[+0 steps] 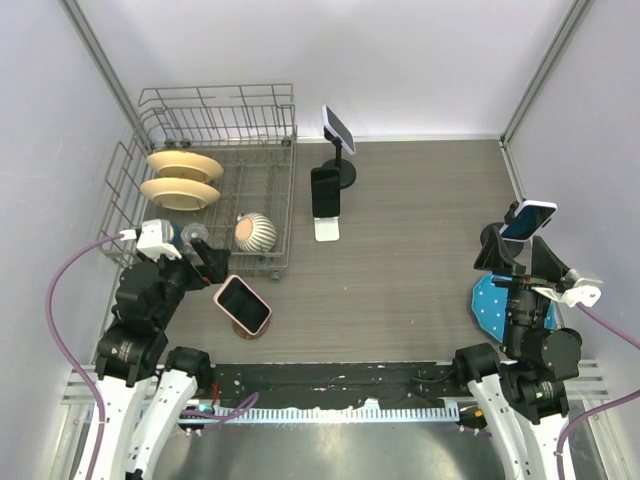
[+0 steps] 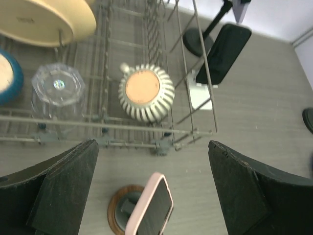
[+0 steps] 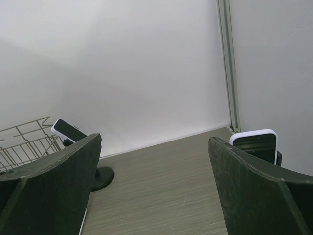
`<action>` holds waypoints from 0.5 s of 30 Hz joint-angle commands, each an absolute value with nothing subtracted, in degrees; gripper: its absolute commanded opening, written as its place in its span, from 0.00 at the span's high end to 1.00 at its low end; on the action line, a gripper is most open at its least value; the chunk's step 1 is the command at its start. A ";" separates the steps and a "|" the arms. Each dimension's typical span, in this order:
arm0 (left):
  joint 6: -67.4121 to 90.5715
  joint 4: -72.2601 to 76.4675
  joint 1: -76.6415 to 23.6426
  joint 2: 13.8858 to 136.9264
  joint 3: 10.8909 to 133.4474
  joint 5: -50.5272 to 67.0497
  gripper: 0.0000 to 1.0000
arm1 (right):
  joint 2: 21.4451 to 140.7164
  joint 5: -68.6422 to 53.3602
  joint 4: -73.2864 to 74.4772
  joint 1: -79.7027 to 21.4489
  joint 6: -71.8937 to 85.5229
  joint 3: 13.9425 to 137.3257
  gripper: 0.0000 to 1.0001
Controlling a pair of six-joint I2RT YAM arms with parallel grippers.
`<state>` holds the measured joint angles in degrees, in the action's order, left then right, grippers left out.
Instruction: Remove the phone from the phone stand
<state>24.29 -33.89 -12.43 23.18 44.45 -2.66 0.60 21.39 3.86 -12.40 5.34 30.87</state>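
A pink-cased phone (image 1: pixel 243 304) leans on a round wooden phone stand (image 1: pixel 247 329) on the table, just in front of the dish rack. In the left wrist view the phone (image 2: pixel 150 208) and its stand (image 2: pixel 119 211) lie below and between my fingers. My left gripper (image 1: pixel 205 265) (image 2: pixel 152 147) hangs open above it, touching nothing. My right gripper (image 1: pixel 520 262) (image 3: pixel 154 142) stands open at the far right with nothing between its fingers. Close to it, a white-cased phone (image 1: pixel 527 218) (image 3: pixel 254 145) sits on a black stand (image 1: pixel 490 245).
A wire dish rack (image 1: pixel 283 190) at the back left holds two plates (image 1: pixel 182 165), a glass (image 2: pixel 56 88) and a striped jar (image 1: pixel 256 232). A black phone (image 1: pixel 325 190) rests on a white stand (image 1: pixel 327 228). Behind it a phone (image 1: pixel 338 128) sits on a black pole stand (image 1: pixel 340 175). A blue object (image 1: pixel 490 305) lies at the right.
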 commanded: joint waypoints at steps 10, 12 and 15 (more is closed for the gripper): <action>33.30 -41.92 -12.74 27.59 42.72 5.45 0.00 | 0.17 21.44 3.08 -13.10 5.98 32.34 0.04; 34.10 -42.19 -12.74 27.86 41.31 5.19 0.00 | 0.09 21.62 3.08 -13.18 5.89 32.26 0.04; 34.98 -42.28 -12.74 28.04 40.17 5.36 0.00 | 0.18 21.80 3.08 -13.27 5.89 32.26 0.03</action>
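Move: The pink-framed phone on its stand is below the left hand, about 14 cm down, some 3 cm to the right and 4 cm back towards the base. In the rack ahead, the striped cup is roughly 13 cm forward and 6 cm right, and the clear glass some 12 cm forward and 9 cm left, both about 15 cm lower than the hand. From the right hand that same phone is some 56 cm left, 4 cm back and 23 cm lower. Downward, by about 6 cm, the left hand sinks towards the pink-framed phone on its stand, drifting some 2 cm to the right as it goes. Its fingers tip down a further 15 to 20 degrees from their nearly level pointing, with a slight roll that dips the left side, and they stay wide open without reaching the phone. ##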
